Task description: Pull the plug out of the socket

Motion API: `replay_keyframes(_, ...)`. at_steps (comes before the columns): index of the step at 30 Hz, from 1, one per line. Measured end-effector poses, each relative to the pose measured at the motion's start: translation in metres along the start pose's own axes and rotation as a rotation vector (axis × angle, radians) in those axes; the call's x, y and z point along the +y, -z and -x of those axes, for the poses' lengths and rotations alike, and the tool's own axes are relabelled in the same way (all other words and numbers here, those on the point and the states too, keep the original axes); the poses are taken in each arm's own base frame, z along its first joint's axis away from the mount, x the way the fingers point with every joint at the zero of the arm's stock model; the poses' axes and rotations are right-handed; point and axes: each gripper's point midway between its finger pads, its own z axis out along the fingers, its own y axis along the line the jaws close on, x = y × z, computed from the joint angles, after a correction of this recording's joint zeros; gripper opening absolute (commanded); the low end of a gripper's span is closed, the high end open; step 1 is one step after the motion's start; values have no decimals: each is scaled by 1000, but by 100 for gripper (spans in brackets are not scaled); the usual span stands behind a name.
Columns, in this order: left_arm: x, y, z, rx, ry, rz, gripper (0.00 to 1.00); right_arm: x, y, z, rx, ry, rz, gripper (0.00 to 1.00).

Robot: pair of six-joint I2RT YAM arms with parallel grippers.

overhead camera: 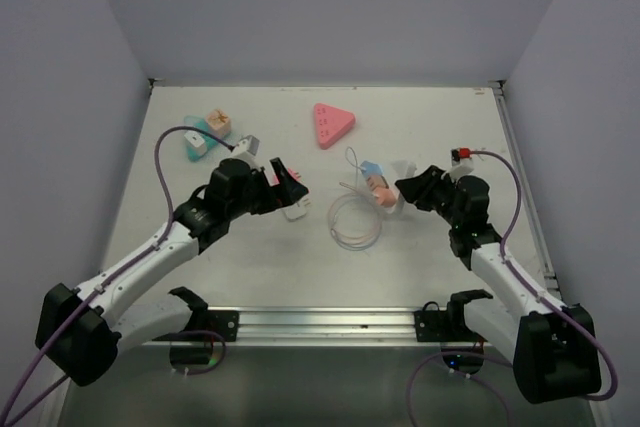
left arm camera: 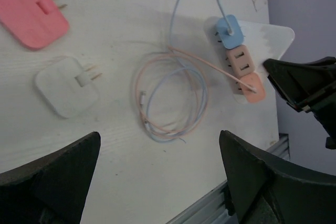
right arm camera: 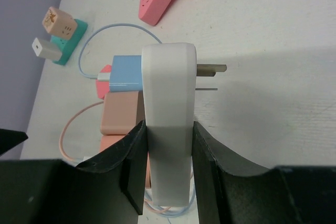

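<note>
A white triangular socket [left arm camera: 274, 36] is held up above the table with three plugs in a row on it: a blue plug [left arm camera: 229, 31], a tan plug [left arm camera: 240, 60] and an orange plug [left arm camera: 252, 86]. My right gripper [right arm camera: 168, 127] is shut on the socket's white body [right arm camera: 168, 93], one finger on each flat side. Its metal prongs [right arm camera: 211, 68] stick out to the right. The blue plug [right arm camera: 125, 73] and tan plug [right arm camera: 122, 113] sit just left of the grip. In the top view the right gripper [overhead camera: 408, 190] meets the socket [overhead camera: 380, 187] from the right. My left gripper [left arm camera: 159, 140] hangs open over the pink and white adapters, holding nothing.
Thin pink and blue cables [left arm camera: 173, 98] lie coiled left of the socket. A loose white adapter [left arm camera: 67, 86] and a pink adapter [left arm camera: 31, 11] lie further left. A teal block [overhead camera: 205, 135] with small plugs stands at the back left. A metal rail [overhead camera: 320, 322] runs along the near edge.
</note>
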Motion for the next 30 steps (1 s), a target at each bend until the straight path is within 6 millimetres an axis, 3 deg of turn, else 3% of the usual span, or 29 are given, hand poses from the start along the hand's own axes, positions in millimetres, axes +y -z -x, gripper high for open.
replay_keyframes(5,-43,-22,-44,112,36,-96,97,6,6,-9,11,64,-61,0)
replay_keyframes(15,-108,-66,-86,203,148,-169,92,6,11,-18,4,118,-128,0)
replay_keyframes(19,-121,-83,-103,238,211,-168,88,5,11,-19,1,132,-139,0)
replay_keyframes(24,-123,-105,-119,275,276,-133,82,7,11,-20,3,144,-135,0)
replay_keyframes(30,-125,-120,-125,284,341,-106,74,10,11,-20,-2,156,-124,0)
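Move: The orange plug, at the near end of the row on the white socket held by the right hand, lies about 25 cm to the left hand's right, nearly level fore and aft (1 cm back), and 7 cm lower; from the right hand it is some 4 cm left, 2 back and 2 below. From the left hand, the pink-brown plug beside it is about 23 cm right and 1 ahead, the blue one 21 right and 4 ahead, both 5 to 6 lower. The orange plug on the raised socket is what the left hand sweeps to, some 20 cm to its right, then sinking about 5 cm in the later half while it tips down and rolls its left side lower, its wide-open fingers narrowing by about a quarter, not yet closed on the plug. The right hand keeps its grip on the socket and draws it back 2 cm and slightly left, rolling its left side down. ##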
